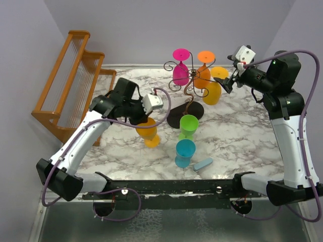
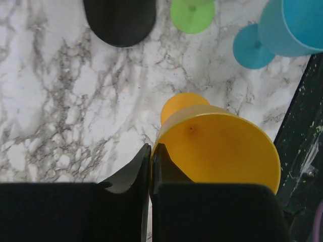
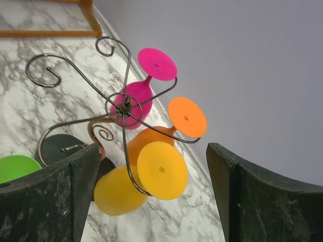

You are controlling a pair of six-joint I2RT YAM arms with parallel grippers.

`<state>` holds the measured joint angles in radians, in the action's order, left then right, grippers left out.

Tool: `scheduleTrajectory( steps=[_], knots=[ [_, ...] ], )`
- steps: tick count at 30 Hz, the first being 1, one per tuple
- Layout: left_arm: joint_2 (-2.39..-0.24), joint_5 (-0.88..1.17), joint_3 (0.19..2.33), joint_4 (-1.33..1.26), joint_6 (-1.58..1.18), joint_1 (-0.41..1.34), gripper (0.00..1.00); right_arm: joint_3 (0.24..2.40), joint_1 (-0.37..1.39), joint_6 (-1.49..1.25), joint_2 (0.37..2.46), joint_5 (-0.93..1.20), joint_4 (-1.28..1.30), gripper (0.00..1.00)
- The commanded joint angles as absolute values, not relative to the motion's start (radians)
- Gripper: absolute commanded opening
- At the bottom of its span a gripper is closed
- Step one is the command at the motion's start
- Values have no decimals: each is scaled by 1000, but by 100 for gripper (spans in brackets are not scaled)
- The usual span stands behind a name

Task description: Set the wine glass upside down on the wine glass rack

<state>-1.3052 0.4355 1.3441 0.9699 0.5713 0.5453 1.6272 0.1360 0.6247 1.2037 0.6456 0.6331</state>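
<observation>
My left gripper is shut on the rim of an amber-yellow wine glass, one finger inside the bowl and one outside. The glass is upright, with its foot below over the marble. The wine glass rack, a dark wire tree on a black oval base, carries a pink, an orange and a yellow glass upside down. My right gripper stands open just to the right of the yellow glass's foot, touching nothing.
A green glass and a blue glass stand upright in front of the rack base. A small blue piece lies near the front edge. The large wooden rack fills the back left corner. Walls close in behind.
</observation>
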Motion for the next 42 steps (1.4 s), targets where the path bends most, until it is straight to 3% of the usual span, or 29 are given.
scheduleTrajectory(
  steps=[1, 8, 14, 19, 26, 42],
  knots=[
    [-1225, 566, 1454, 982, 517, 417, 0, 1612, 132, 484, 1191, 765, 565, 86],
    [-1124, 527, 1497, 768, 277, 235, 0, 1590, 133, 133, 1240, 918, 410, 80],
    [-1106, 310, 1573, 613, 109, 214, 0, 1670, 133, -60, 1307, 944, 362, 76],
    [-1108, 266, 1665, 500, -5, 214, 0, 1734, 153, -166, 1368, 955, 344, 70],
    [-1191, 330, 1787, 445, -118, 212, 0, 1789, 245, -205, 1436, 905, 330, 65],
    [-1238, 543, 1722, 254, -224, 211, 0, 1802, 389, -294, 1545, 790, 302, 59]
  ],
)
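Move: Some 18 cm ahead, 20 cm right and 6 cm above the left hand, which already holds the yellow glass by its rim, is the rack hub. The green glass stands about 7 cm ahead, 19 cm right and 13 cm below that hand; the blue glass 6 cm back, 18 cm right and 13 cm below. From the empty right hand, the held yellow glass lies roughly 28 cm left, 11 cm back and 27 cm below; the hung yellow glass some 6 cm ahead, 3 cm left and 20 cm below. Lifting the pinched yellow glass about 31 cm, the left hand also goes some 9 cm forward and drifts left before easing partly back, its wrist rolling well over so the foot swings out towards the right hand. Meanwhile the right hand travels roughly 15 cm left above the rack's near side towards that foot, rolling about 50 degrees and partly closing its open fingers, without touching the glass yet. ##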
